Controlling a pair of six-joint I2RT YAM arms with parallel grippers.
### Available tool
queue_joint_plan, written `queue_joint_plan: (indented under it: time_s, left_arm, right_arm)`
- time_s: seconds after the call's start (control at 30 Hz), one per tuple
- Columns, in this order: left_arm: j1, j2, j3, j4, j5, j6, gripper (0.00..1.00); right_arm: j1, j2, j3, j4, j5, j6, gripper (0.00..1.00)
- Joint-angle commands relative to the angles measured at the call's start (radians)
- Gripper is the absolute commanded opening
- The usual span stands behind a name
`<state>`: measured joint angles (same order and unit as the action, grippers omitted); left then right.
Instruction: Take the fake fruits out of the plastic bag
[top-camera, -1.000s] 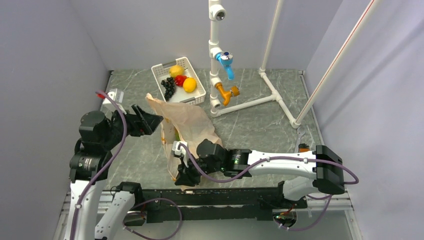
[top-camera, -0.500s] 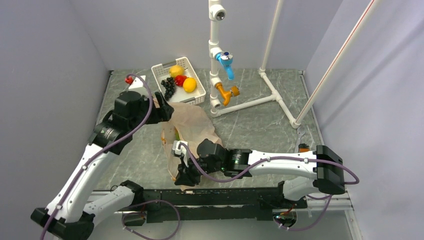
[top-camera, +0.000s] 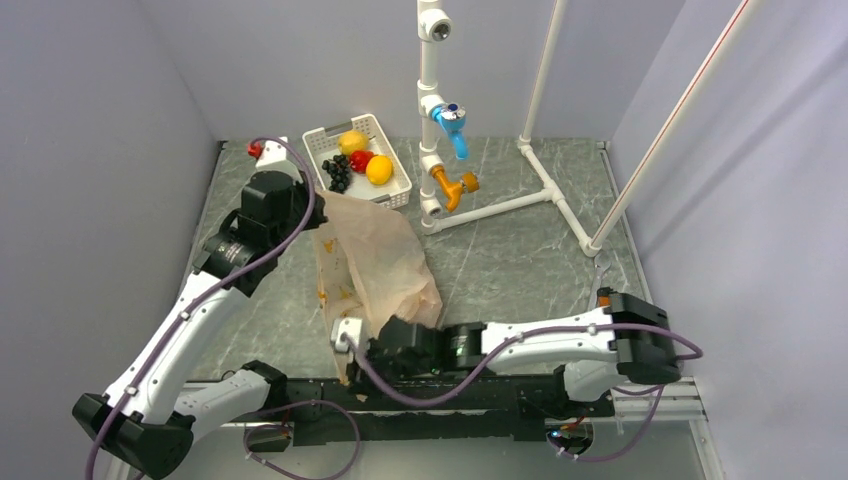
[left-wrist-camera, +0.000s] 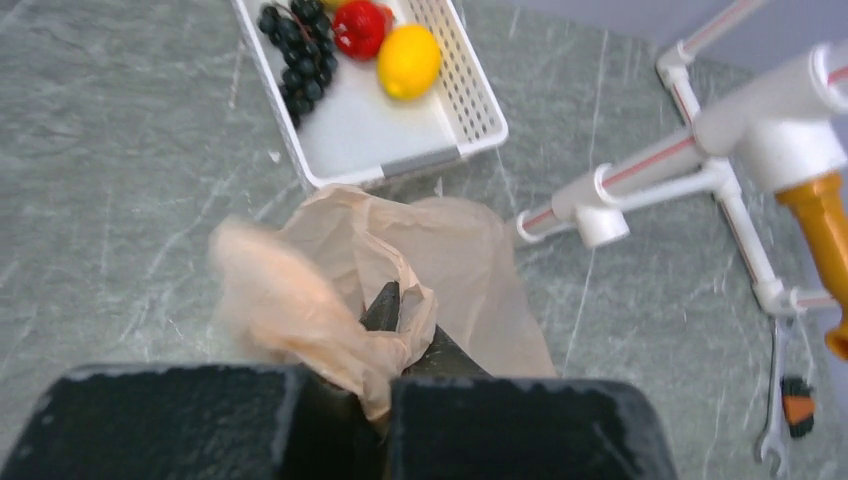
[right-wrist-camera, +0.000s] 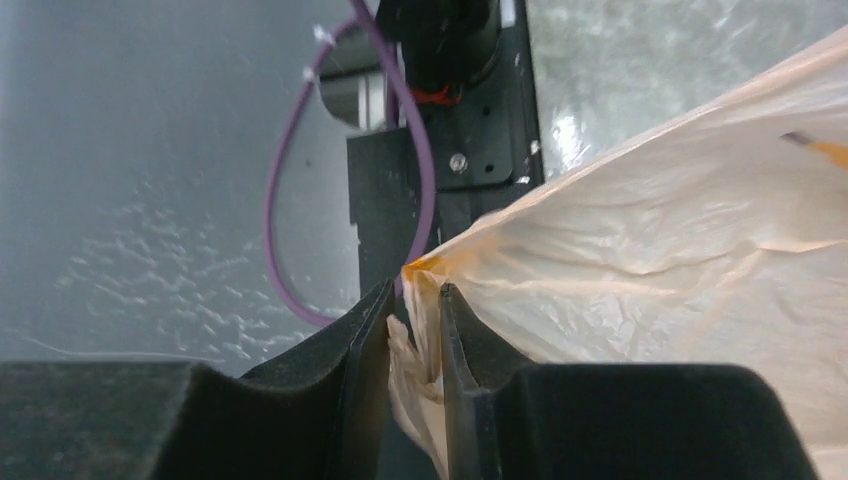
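Observation:
The peach-orange plastic bag (top-camera: 375, 262) lies stretched from the white basket toward the near edge. My left gripper (top-camera: 318, 206) is shut on the bag's far end, and crumpled film wraps its fingertips (left-wrist-camera: 384, 302) in the left wrist view. My right gripper (top-camera: 350, 352) is partly open at the near end, with a fold of the plastic bag (right-wrist-camera: 640, 250) between its fingers (right-wrist-camera: 372, 310). No fake fruits show through the bag. A red fruit (top-camera: 361, 160) lies in the basket.
The white basket (top-camera: 392, 190) at the back also holds black grapes (top-camera: 336, 174), a yellow lemon (top-camera: 352, 141) and an orange fruit (top-camera: 379, 170). A white pipe frame (top-camera: 500, 205) with blue and orange fittings stands right of it. The black base rail (top-camera: 450, 395) runs along the near edge.
My left arm swung from the left side to the bag's far end and shut on it. The right gripper pulled the near end back toward the rail, stretching the bag.

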<state>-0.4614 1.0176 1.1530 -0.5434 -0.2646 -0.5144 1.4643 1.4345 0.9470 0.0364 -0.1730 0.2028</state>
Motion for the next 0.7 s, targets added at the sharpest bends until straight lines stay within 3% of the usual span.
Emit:
queue_joint_plan:
  time_s: [0.0,0.1,0.17,0.3,0.4,0.53,0.67]
  left_arm:
    - [0.118,0.001,0.069,0.118,0.009,-0.033,0.0]
    - [0.204,0.03,0.094,0.15,0.174,-0.01,0.0]
    - [0.218,0.043,0.102,0.174,0.261,0.035,0.0]
    - [0.217,0.045,0.068,0.202,0.353,0.107,0.0]
    - [0.218,0.026,0.004,0.254,0.376,0.15,0.0]
    - [0.219,0.003,-0.081,0.319,0.395,0.203,0.0]
    - [0.223,-0.017,-0.121,0.351,0.413,0.23,0.0]
  right_arm:
    - [0.089,0.139,0.003,-0.001,0.132,-0.07,0.26]
    - [0.11,0.252,0.041,-0.01,0.122,-0.05,0.28]
    - [0.123,0.282,0.081,-0.054,0.165,-0.042,0.36]
    - [0.125,0.208,0.126,-0.139,0.246,-0.034,0.68]
    - [0.124,0.131,0.173,-0.211,0.262,-0.025,0.84]
    - [0.125,0.022,0.21,-0.272,0.264,0.023,0.98]
    - [0.124,-0.091,0.202,-0.28,0.294,0.078,1.0]
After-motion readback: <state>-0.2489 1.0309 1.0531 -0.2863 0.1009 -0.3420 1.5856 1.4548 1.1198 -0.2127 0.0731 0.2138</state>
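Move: Beyond the right hand, which already pinches the bag's near corner, the bag's body lies about 18 cm ahead, 7 cm to the right and 13 cm lower; the dark front rail is some 15 cm straight below that hand. From the left hand, shut on the bag's far left edge, the body lies about 10 cm back, 14 cm right and 25 cm down, and the fruit basket about 19 cm ahead, 6 cm right and 27 cm lower. Dipping about 11 cm with the bag's near corner, down towards the front rail, the right hand opens fully and lets go of it, rising about 13 cm to just above its starting height. The left hand keeps its pinch, swings some 3 cm forward and left, then comes back right, turning clockwise. ##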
